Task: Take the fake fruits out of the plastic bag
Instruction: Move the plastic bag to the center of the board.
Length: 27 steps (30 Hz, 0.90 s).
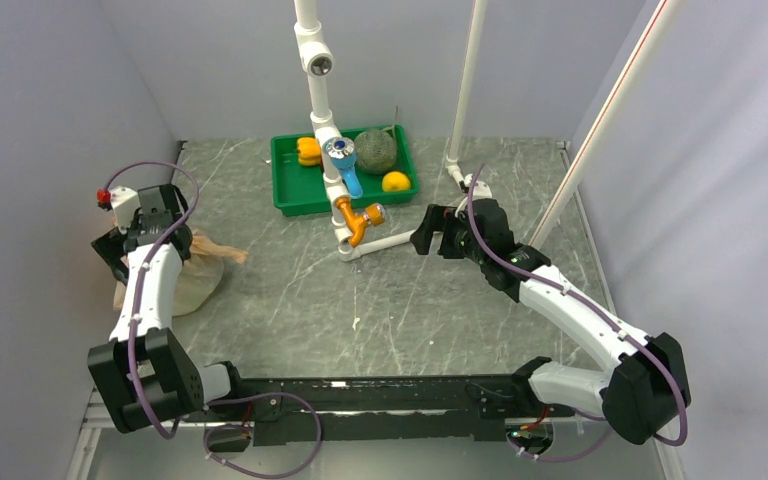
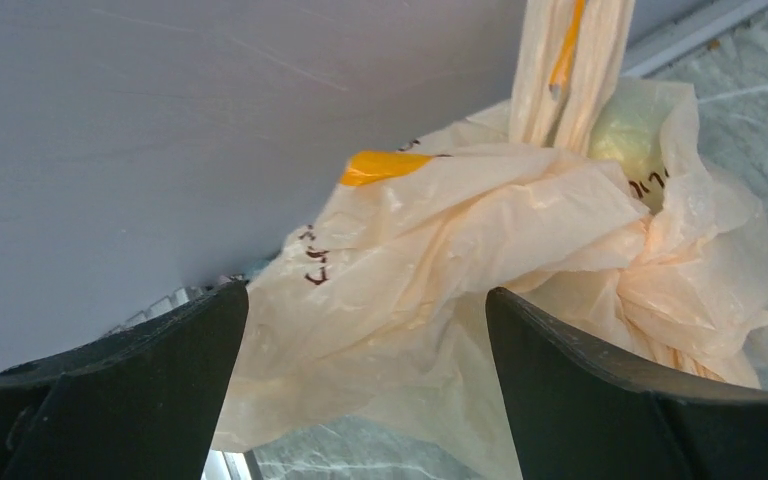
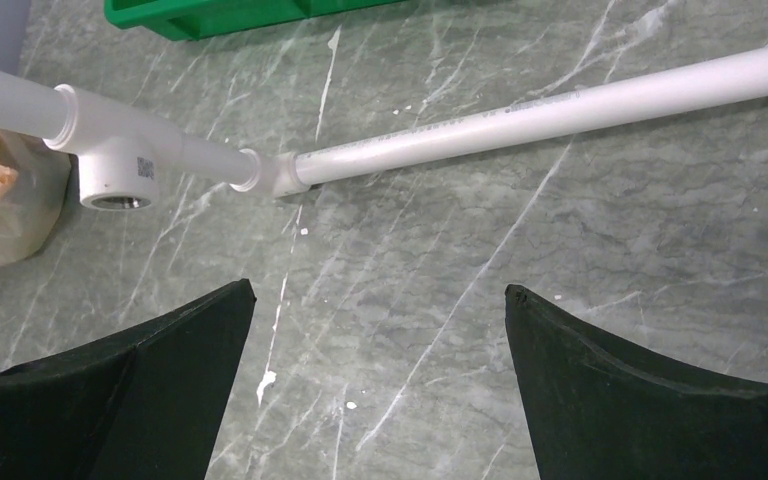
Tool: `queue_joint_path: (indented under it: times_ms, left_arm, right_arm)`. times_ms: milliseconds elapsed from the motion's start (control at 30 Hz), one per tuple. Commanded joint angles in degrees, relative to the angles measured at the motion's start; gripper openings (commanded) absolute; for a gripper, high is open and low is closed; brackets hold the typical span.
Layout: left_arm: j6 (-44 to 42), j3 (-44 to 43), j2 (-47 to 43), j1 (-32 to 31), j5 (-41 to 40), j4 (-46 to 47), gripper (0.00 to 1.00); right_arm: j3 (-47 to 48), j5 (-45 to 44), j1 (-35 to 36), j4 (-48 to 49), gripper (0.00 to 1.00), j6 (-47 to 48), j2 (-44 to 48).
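The peach-beige plastic bag point(image 1: 200, 272) lies crumpled against the left wall, its twisted handles point(image 2: 570, 60) pointing right, toward the middle of the floor. A pale yellow-green fake fruit point(image 2: 625, 125) shows through the film near the handles; any other fruits in the bag are hidden. My left gripper point(image 2: 365, 292) is open, and a fold of the bag point(image 2: 430, 250) lies between its fingers without being pinched. In the top view the left gripper point(image 1: 120, 262) sits right over the bag by the wall. My right gripper point(image 1: 425, 235) point(image 3: 380, 290) hangs open over bare marble, with nothing in it.
A green tray point(image 1: 290, 192) at the back holds a netted melon point(image 1: 375, 150), a yellow pepper point(image 1: 308, 150) and a yellow round fruit point(image 1: 395, 181). A white pipe frame point(image 1: 390, 243) point(image 3: 560, 110) with an orange fitting point(image 1: 360, 218) stands just ahead of the right gripper. The grey wall point(image 2: 160, 120) is close on the left.
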<state>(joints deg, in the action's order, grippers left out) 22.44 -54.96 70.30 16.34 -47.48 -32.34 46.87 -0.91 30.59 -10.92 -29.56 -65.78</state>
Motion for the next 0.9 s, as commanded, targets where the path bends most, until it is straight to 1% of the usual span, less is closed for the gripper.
queue_joint_path:
  times_ms: [0,33,167,333,400,500,567,633,700,767,867]
  left_arm:
    - [1.5,-2.9,1.5,1.4,6.9,-0.9,0.97]
    - [1.8,-3.3,1.9,1.7,8.0,-1.2,0.97]
    - [1.1,-3.7,2.6,2.1,11.6,-1.0,0.84]
    - [-0.8,-3.5,1.5,2.2,16.1,-0.2,0.62]
    - [-0.7,-3.0,0.7,2.2,16.8,0.3,0.58]
    - [-0.7,-3.0,0.2,2.2,17.5,0.1,0.46]
    - [-0.8,-2.9,-0.2,2.1,18.3,0.2,0.38]
    - [-1.4,-2.8,-0.5,1.8,19.8,0.7,0.32]
    - [-2.5,-3.6,-0.3,1.5,23.6,0.5,0.27]
    - [-2.7,-5.0,0.0,0.7,27.7,-0.9,0.21]
    - [-3.1,-4.6,-1.1,-2.7,33.2,-0.7,0.13]
  right_arm:
    - [2.5,0.6,0.1,1.4,1.0,0.7,0.4]
    - [2.3,0.6,0.2,1.7,1.0,0.8,0.2]
    - [2.5,0.6,0.2,0.9,1.0,0.5,0.4]
    - [1.4,0.6,0.2,2.3,1.0,0.6,1.2]
    - [2.0,0.6,0.2,1.0,1.0,0.4,0.7]
    - [1.9,0.6,0.1,1.3,1.0,0.3,0.1]
    - [2.1,2.4,0.2,1.3,1.0,0.0,-0.4]
    - [3.0,2.5,0.2,-0.1,1.0,-0.6,-0.8]
    - [3.3,3.1,0.2,-1.5,1.0,-1.7,-0.9]
    - [2.7,4.3,0.2,-1.5,1.0,-2.3,-0.7]
    - [2.3,5.0,0.3,-3.7,1.0,-4.0,-0.5]
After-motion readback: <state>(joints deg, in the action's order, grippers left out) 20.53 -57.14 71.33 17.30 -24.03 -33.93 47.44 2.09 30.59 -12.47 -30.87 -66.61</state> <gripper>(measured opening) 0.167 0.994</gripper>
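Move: The plastic bag's middle lies about 5 cm to the left hand's right, level with it fore-and-aft and some 9 cm below, its loose upper plastic already between the open fingers. Far to that hand's right, some 40 cm, are the pipe foot, level with it, and the green tray, roughly 18 cm farther out. From the right hand the bag is about 50 cm left and 5 cm back. The left hand dips 2 cm, pinches the bag's loose plastic and shifts about 6 cm right and forward. ##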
